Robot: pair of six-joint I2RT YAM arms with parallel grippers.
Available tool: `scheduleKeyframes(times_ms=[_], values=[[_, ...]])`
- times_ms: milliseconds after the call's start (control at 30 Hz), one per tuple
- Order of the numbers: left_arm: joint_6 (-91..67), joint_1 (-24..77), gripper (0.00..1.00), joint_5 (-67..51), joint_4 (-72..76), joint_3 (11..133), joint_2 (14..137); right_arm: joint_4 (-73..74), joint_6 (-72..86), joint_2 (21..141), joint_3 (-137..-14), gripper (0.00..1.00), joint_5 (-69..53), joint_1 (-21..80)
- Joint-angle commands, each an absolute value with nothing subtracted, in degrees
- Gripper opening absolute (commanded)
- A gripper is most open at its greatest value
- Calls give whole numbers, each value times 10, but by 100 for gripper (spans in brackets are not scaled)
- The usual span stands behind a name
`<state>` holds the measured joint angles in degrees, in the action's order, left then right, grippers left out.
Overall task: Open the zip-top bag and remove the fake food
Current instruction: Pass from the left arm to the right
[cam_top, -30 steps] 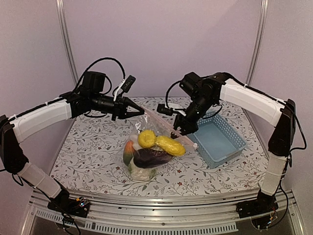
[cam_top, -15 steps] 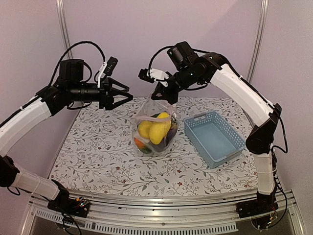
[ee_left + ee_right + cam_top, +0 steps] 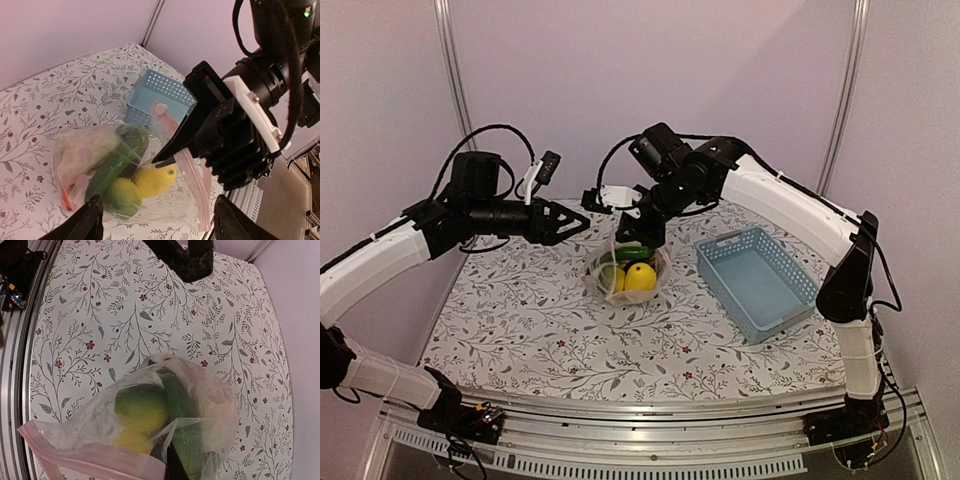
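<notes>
The clear zip-top bag (image 3: 625, 272) hangs from my right gripper (image 3: 634, 238), which is shut on its rim beside the pink zip strip (image 3: 192, 180). Inside the bag (image 3: 100, 150) the fake food shows: a yellow lemon (image 3: 156, 179), a green-yellow fruit (image 3: 140, 407), a green cucumber (image 3: 112, 167) and something orange low down. My left gripper (image 3: 582, 220) stands open just left of the bag, touching nothing. In the left wrist view its fingertips (image 3: 85, 225) frame the bag's lower part, and the right gripper (image 3: 167, 155) pinches the plastic. In the right wrist view the bag (image 3: 215, 405) fills the lower part of the picture.
The light-blue slotted basket (image 3: 760, 285) sits right of the bag on the flowered tablecloth (image 3: 520, 330), with nothing in it that I can see. It also shows behind the bag as the basket (image 3: 160, 92). A metal rail (image 3: 650, 410) runs along the table's near edge.
My left gripper let go of the bag, opened and drew back left. My right gripper closed on the rim, lifted the bag upright and carried it toward the back of the table.
</notes>
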<state>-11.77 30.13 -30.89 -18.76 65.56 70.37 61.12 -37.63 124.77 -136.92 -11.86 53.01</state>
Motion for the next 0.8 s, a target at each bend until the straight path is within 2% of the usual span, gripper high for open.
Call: scheduleKeyframes(times_ms=[0, 100, 300, 433, 600, 767], values=[[-226, 328, 76, -267, -112, 605, 680, 609, -359, 1209, -1314, 5, -96, 536], [-227, 344, 76, -240, -112, 594, 680, 608, -361, 1184, -1257, 10, -81, 536], [-185, 407, 74, -193, -102, 565, 684, 596, -343, 1135, -1138, 38, -82, 535], [-187, 430, 72, -187, 15, 468, 645, 578, -327, 1095, -1078, 39, -88, 535], [-136, 505, 68, -134, -52, 484, 674, 562, -323, 1061, -1010, 38, -86, 533], [-148, 570, 71, -53, 21, 436, 669, 538, -304, 1026, -950, 39, -119, 522]])
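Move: The right hand still pinches the zip-top bag's zip edge, with the food in the bag roughly 14 cm straight below. From the open left hand, the zip edge's loose near stretch is some 5 cm right, 6 cm back and 9 cm below; the food is about 7 cm right, 2 cm ahead and 18 cm below. The blue basket stands about 24 cm right of the right hand, level with it and 21 cm below. Both hands sink right and back about 13 cm, the right opening at the zip edge, the left open. ##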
